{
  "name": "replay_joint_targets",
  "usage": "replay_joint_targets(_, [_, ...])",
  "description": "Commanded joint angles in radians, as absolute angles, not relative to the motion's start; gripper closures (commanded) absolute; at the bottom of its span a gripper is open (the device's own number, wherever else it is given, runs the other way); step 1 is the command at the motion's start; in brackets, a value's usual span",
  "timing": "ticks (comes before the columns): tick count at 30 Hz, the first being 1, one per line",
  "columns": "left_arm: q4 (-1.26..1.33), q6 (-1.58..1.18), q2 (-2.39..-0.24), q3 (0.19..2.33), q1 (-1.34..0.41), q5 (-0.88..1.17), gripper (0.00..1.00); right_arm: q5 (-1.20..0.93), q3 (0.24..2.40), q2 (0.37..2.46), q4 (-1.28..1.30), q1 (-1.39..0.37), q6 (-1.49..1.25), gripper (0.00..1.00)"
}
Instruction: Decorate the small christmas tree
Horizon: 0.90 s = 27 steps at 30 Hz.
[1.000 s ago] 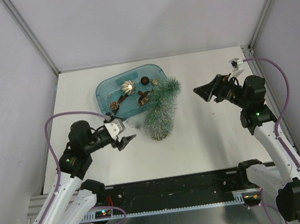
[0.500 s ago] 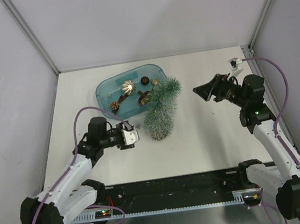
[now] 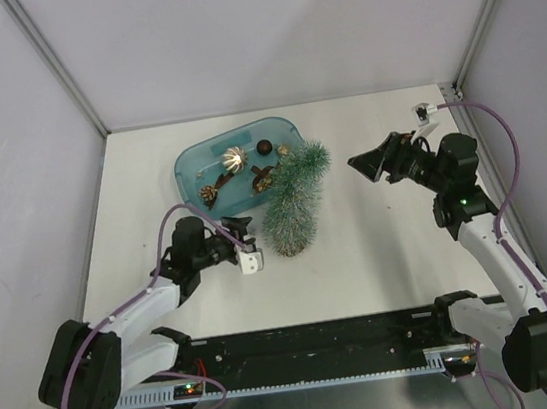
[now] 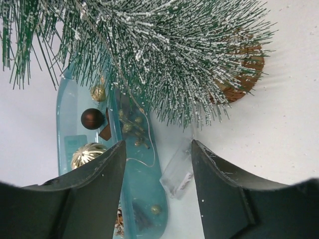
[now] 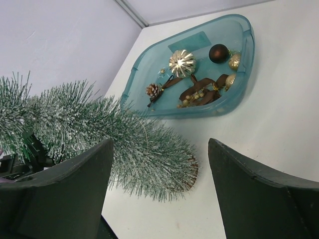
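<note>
The small christmas tree (image 3: pixel 293 202) stands upright on the white table, right of the blue tub (image 3: pixel 193 165). Its frosted needles (image 4: pixel 164 55) fill the top of the left wrist view, and its wood-slice base (image 4: pixel 249 69) shows at the right. My left gripper (image 3: pixel 247 245) sits low by the tree's base. It is open (image 4: pixel 158 144), and a small clear plastic box (image 4: pixel 177 174) with a thin wire lies on the table between the jaws, untouched. My right gripper (image 3: pixel 369 164) hovers right of the tree, wide open (image 5: pixel 159 144) and empty.
The tub (image 5: pixel 149 102) holds a gold ball (image 3: pixel 234 156), a dark brown ball (image 3: pixel 264 147), a pine cone (image 5: pixel 153 90) and brown ribbon (image 5: pixel 199 92). Grey walls close in the table at the left, back and right.
My left arm has swung right and down toward the tree's base, and its jaws have narrowed somewhat. The right gripper has barely shifted. The tree has not moved.
</note>
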<state>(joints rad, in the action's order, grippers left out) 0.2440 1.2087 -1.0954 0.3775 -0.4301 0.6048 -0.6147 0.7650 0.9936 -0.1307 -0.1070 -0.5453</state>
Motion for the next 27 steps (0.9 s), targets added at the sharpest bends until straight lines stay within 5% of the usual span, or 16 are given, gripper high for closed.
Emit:
replay_joint_targets(1, [0.427,1.280,-1.133,0.365,-0.440,0.607,0.43,-0.637,0.813,0.998,-0.208,-0.111,-0.562,0.19])
replay_joint_targets(5, [0.505,1.266,-1.164,0.363,-0.442,0.585,0.51,-0.638,0.812,0.996,-0.211,-0.112,-0.567,0.19])
replay_joint_targets(17, [0.449,1.363,-1.197,0.335,-0.445,0.647,0.53,-0.645,0.813,0.981,-0.216,-0.090,-0.581,0.20])
replay_joint_targets(27, [0.504,1.342,-1.231,0.371,-0.440,0.615,0.72,-0.646,0.813,0.974,-0.232,-0.085,-0.603,0.21])
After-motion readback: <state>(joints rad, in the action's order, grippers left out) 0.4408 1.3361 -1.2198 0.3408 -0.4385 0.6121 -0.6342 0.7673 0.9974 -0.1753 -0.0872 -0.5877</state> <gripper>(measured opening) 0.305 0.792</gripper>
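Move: The left hand, pointing right and slightly down, seems to be after the loose wire hanging beside the tree, about 3 cm to its right, 1 cm ahead and 1 cm lower. The clear box is some 4 cm right, 2 cm ahead and 5 cm below; the tree's middle is about 11 cm right and 2 cm back, 2 cm higher; the bin's middle is 15 cm ahead, 2 cm right, 6 cm below. From the right hand the wire lies roughly 24 cm left, 4 cm back, 18 cm lower. Forward about 2 cm and a little up and right, the left hand noses in beside the tree's lower branches, then eases back about 1 cm and sinks some 2 cm. The wrist rolls a little under 10 degrees early on, while the fingers narrow in two stages from well over half open to about a third, around where the loose wire hangs; contact can't be made out. ##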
